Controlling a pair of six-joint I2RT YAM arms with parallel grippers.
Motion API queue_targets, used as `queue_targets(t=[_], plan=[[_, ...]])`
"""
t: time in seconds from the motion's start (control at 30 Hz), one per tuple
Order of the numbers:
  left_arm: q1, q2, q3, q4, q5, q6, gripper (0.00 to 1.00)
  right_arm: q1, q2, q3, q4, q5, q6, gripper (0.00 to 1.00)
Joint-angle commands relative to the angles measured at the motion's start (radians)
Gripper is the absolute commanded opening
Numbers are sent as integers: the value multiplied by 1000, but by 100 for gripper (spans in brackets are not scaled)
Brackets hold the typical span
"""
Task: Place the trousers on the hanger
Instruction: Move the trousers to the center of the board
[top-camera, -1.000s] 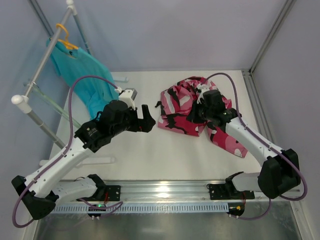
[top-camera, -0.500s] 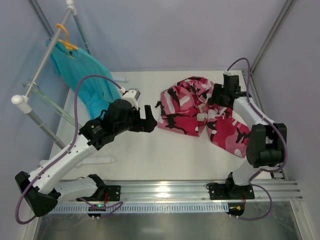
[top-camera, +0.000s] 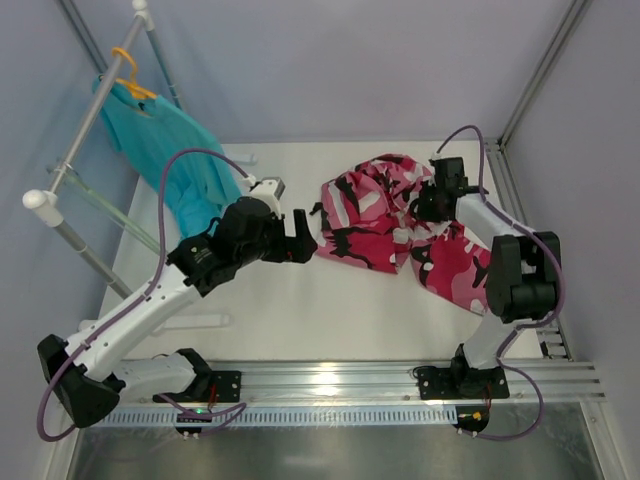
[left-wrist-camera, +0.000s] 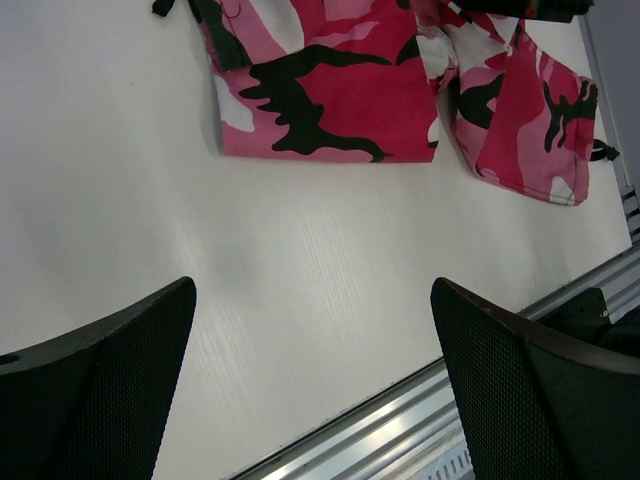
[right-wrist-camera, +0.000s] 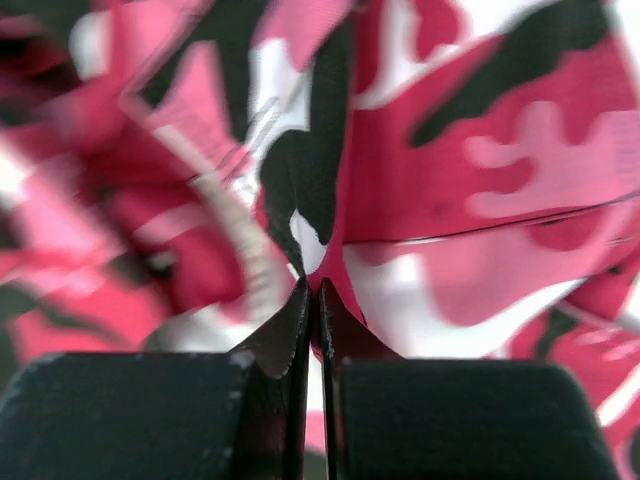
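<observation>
The pink camouflage trousers (top-camera: 370, 225) lie crumpled on the white table, right of centre. My right gripper (top-camera: 432, 205) is down on their upper right part. In the right wrist view it (right-wrist-camera: 312, 285) is shut, with a fold of the trousers (right-wrist-camera: 480, 150) pinched at its tips. My left gripper (top-camera: 300, 235) hovers just left of the trousers, wide open and holding nothing. The left wrist view shows this gripper (left-wrist-camera: 312, 290) above bare table, with the trousers (left-wrist-camera: 330, 100) ahead. The pale mint-green hanger (top-camera: 105, 205) hangs low on the rack at the far left.
A teal garment (top-camera: 170, 160) hangs from an orange hanger (top-camera: 128, 72) on the white tube rack (top-camera: 85, 130) at the left. A metal rail (top-camera: 330, 380) runs along the near table edge. Frame posts (top-camera: 540, 70) stand at the back right.
My right arm swung off the trousers' middle to the far right, opened, then came down on their upper right part and shut. The left gripper edged right, towards the trousers.
</observation>
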Motion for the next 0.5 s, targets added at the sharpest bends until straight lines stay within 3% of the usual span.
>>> queue_targets(t=[0.0,0.2,0.27,0.3,0.4,0.47], plan=[[2,49,-14,50,-42,-22,100,126,-201,-72,34,-130,75,4],[11,143,16,65,-73,-22,100,363,-398,-285,172,-166,322,6],[19,172,28,66,-85,-10,100,387,-449,-322,191,-166,357,16],[20,179,35,63,-85,-8,100,388,-467,-336,182,-135,369,29],[33,204,42,63,-81,-2,100,378,-525,-306,102,-8,315,50],[36,212,42,79,-76,1,100,351,-536,-273,56,29,297,54]])
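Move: The right hand, shut on a fold of the trousers just above the table, has the board's centre about 25 cm to its left and 10 cm back. The trousers' left half lies some 14 cm left and 4 cm back; their right leg, some 9 cm right and 12 cm back. From the left hand, that left half is roughly 17 cm ahead, 16 cm right and 20 cm below, and the board's centre about 8 cm ahead, 6 cm right, equally low. Fast to the left and back, rising about 7 cm, the right hand sweeps the fold it already pinches some 20 cm across the trousers, its left side rolling up and turning counter-clockwise, then lets go, fingers opening halfway as it eases slightly back right. The left hand, still wide open, sinks about 7 cm and edges forward towards the trousers' left half. ##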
